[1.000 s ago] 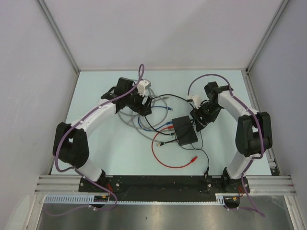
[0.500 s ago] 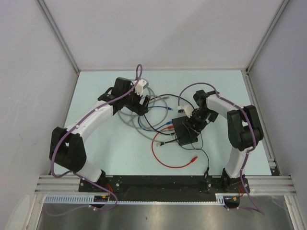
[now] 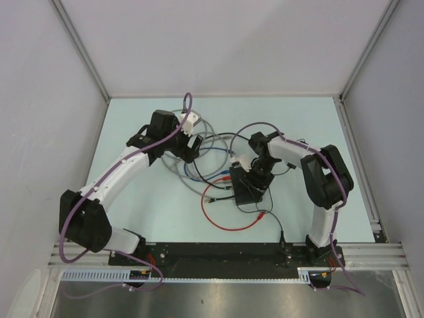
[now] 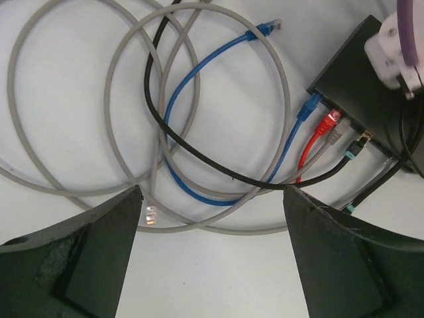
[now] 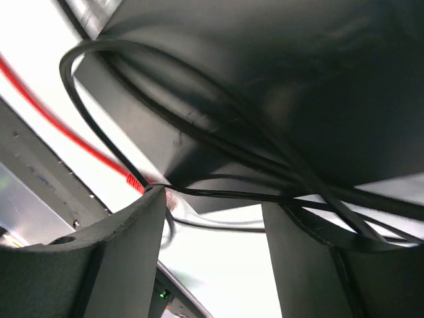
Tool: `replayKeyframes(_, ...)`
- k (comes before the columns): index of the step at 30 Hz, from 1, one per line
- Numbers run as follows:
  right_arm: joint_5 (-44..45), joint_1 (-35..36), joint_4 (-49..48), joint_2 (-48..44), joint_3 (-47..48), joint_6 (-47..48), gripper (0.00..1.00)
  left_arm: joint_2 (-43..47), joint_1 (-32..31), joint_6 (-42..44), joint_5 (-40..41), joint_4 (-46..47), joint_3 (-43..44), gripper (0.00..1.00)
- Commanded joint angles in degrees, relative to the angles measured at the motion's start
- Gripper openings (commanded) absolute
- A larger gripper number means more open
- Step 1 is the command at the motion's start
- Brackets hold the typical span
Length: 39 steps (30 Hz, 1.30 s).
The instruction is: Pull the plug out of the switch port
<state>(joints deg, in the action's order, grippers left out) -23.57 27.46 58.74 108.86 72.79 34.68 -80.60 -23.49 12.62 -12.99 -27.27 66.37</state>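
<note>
The switch [image 3: 242, 194] is a flat black box at table centre. In the left wrist view, the switch [image 4: 354, 73] has a blue plug [image 4: 309, 108], a red plug [image 4: 329, 122], a grey plug [image 4: 337, 136] and a black plug with a teal boot [image 4: 356, 144] along its near edge. My left gripper [image 3: 189, 151] is open and empty above the cable coils, left of the switch; it also shows in the left wrist view [image 4: 212, 195]. My right gripper [image 3: 257, 173] sits on the switch's right, near side. In its wrist view the gripper [image 5: 215, 205] is open, the switch [image 5: 265, 66] is very close, and a thin black cable crosses the fingertips.
Grey cable coils [image 3: 173, 165], a blue cable [image 3: 199, 175] and a black cable [image 3: 218, 136] lie left of the switch. A red cable loop [image 3: 225, 224] lies in front of it. A black lead [image 3: 281, 232] runs to the near rail. Walls enclose the table.
My right gripper has swung left and down onto the switch, and the switch with its cables has slid a little left and nearer. My left arm has shifted slightly left.
</note>
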Motion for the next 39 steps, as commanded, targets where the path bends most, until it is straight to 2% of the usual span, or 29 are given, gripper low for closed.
replayKeyframes(1, -7.18, 3.30, -1.44, 1.18, 4.45, 3.99, 0.65, 1.59, 0.28, 2.23, 0.25, -0.51, -0.54, 0.93)
replayKeyframes(7, -14.31, 2.25, 3.21, 5.92, 12.97, 2.15, 0.66, 0.09, 0.20, 3.11, 0.42, -0.51, 0.78, 0.93)
replayKeyframes(11, -16.85, -2.74, 13.21, 4.26, 20.44, 5.48, 0.66, 0.00, 0.28, 0.83, 0.43, 0.98, -0.01, 0.92)
replayKeyframes(13, -18.87, -5.48, 14.73, 3.12, 23.43, 5.49, 0.67, 0.18, 0.28, -1.98, -0.01, 2.56, -0.80, 0.92)
replayKeyframes(16, -19.15, -10.93, 7.21, 1.98, 26.17, -4.49, 0.67, -0.26, 0.28, -5.32, -0.63, 4.23, -2.21, 0.92)
replayKeyframes(17, -16.01, -12.24, -0.13, 1.19, 24.78, -10.71, 0.67, -0.61, 0.28, -6.63, -0.98, 4.33, -2.30, 0.92)
replayKeyframes(18, -13.89, -12.61, -3.42, 0.92, 24.07, -13.21, 0.67, -1.48, 0.28, -6.99, -1.24, 4.33, -2.21, 0.92)
replayKeyframes(20, -9.50, -12.70, -11.58, 0.65, 22.05, -16.38, 0.66, -2.37, 0.28, -8.31, -2.29, 4.15, -1.68, 0.92)
replayKeyframes(23, -6.84, -12.00, -17.50, 2.14, 19.49, -18.59, 0.66, -3.25, 0.20, -9.98, -3.87, 4.50, -0.98, 0.92)
replayKeyframes(30, -4.73, -11.29, -16.38, 7.94, 21.07, -24.48, 0.64, -5.10, -0.07, -10.34, -4.23, 4.59, 0.25, 0.92)
replayKeyframes(33, -5.86, -12.17, -15.15, 5.85, 19.50, -23.43, 0.63, -4.92, -0.07, -9.02, -3.53, 4.15, 0.52, 0.91)
replayKeyframes(35, -10.24, -12.70, -12.70, 3.65, 16.69, -16.77, 0.63, -4.48, -0.07, -8.76, -3.00, 4.32, 0.08, 0.92)
replayKeyframes(39, -9.65, -11.82, -10.50, -1.27, 11.76, -5.08, 0.64, -4.66, -0.07, -9.19, -3.35, 4.86, -0.98, 0.92)
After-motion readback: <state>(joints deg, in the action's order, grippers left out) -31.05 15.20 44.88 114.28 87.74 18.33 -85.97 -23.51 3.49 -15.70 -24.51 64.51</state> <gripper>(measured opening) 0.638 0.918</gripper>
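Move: The right hand is low at the black switch's right side, with the switch's middle about 5 cm to its left, some 1 cm ahead and 1 cm lower. From this hand, the black plug in its port lies about 12 cm left and 1 cm ahead, and the loose red plug 8 cm back and 2 cm left. The switch lies some 19 cm right of the left hand, 9 cm back and 16 cm below. Low against the switch's right side, the open right hand pushes the switch left over about 5 cm, then comes free, rising and sweeping forward past its far right corner. It sinks again to about 4 cm above its starting height, roughly 15 cm farther forward, turned some 30 degrees, mostly clockwise, with fingers still open. The left hand, wide open, sinks 4 cm over the cables, its fingers tipping down. ##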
